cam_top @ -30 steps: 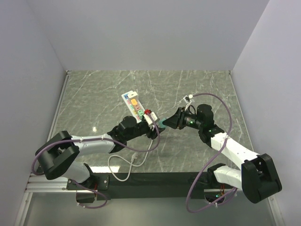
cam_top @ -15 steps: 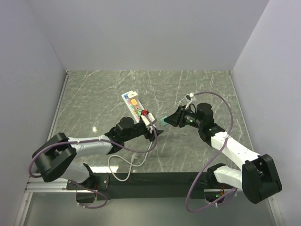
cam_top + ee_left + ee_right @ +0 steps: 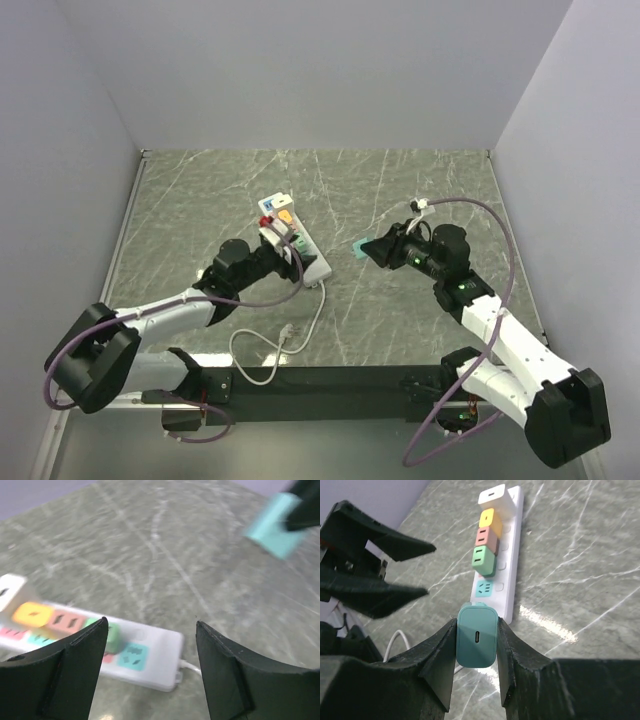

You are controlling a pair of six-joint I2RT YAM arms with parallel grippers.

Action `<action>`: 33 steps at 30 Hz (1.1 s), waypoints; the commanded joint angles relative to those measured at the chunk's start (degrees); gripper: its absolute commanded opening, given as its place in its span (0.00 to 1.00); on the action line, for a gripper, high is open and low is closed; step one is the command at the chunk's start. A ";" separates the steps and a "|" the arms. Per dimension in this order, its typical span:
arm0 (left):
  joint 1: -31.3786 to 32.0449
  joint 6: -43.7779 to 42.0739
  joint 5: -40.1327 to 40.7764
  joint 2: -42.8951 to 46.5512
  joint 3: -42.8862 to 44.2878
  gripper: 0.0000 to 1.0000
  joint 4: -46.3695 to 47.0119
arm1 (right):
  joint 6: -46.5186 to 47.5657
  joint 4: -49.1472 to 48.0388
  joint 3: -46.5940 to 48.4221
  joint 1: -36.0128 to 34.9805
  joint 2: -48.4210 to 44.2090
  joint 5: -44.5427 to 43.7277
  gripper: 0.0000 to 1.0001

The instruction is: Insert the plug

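The white power strip lies on the marble table with yellow, pink and green blocks plugged in; its teal socket near the cable end is free. The teal plug hangs above the table just off the strip's cable end, and my right gripper is shut on its two sides. In the top view the plug sits right of the strip. My left gripper is open with nothing between its fingers, hovering over the strip's left side. The top view shows the left gripper beside the strip's middle.
The strip's white cable loops toward the near edge between the arm bases. Grey walls close the table on the left, back and right. The left gripper's fingers reach in from the left in the right wrist view.
My left gripper has opened and drawn back left, uncovering the strip's near end. My right gripper has shifted a little right and farther back with the plug.
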State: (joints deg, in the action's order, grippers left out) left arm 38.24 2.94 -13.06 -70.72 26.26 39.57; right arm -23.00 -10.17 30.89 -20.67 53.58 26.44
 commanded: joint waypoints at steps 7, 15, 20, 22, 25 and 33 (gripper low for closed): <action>-8.00 14.18 10.51 -11.19 10.38 0.76 -5.82 | 8.76 3.40 7.15 -12.36 1.70 -15.96 0.00; -12.05 18.68 9.11 -16.64 12.85 0.76 -4.86 | 12.37 4.37 14.79 -16.42 12.06 -21.42 0.00; -12.22 18.68 9.28 -18.83 14.17 0.76 -5.47 | 14.39 5.87 18.85 -19.23 19.08 -23.71 0.00; -12.22 18.51 9.28 -19.72 14.96 0.76 -5.82 | 15.00 6.39 20.78 -20.02 20.76 -24.93 0.00; -12.31 18.42 9.02 -20.86 15.66 0.76 -5.56 | 15.97 6.48 22.54 -20.99 24.45 -25.82 0.00; -12.66 18.24 8.58 -24.73 17.68 0.76 -6.43 | 16.85 3.67 25.35 -22.66 30.87 -23.62 0.00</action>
State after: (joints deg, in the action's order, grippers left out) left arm 25.96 20.73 -4.21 -94.50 41.50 32.73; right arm -7.64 -2.98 52.38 -42.30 82.98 2.63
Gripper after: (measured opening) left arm 0.759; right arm 0.403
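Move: From the right hand, which holds the teal plug, the free teal socket at the power strip's near end lies about 11 cm ahead, 14 cm left and 17 cm below; the green plug stands some 3 cm beyond that socket and 3 cm left of it. From the left hand, the pink plug on the strip is roughly 17 cm ahead, 2 cm left and 13 cm down, with the green plug about 14 cm straight ahead and the teal socket 11 cm ahead, 2 cm right. Still pinching the teal plug, the right hand carries it about 10 cm left and 4 cm forward towards the free socket, sinking some 5 cm in the later half while its left side rolls down 25 degrees. The left hand, fingers kept wide open, swings about 12 cm forward, 8 cm down and 5 cm left over the strip beside the pink and green plugs, tipping downward and turning counter-clockwise. ##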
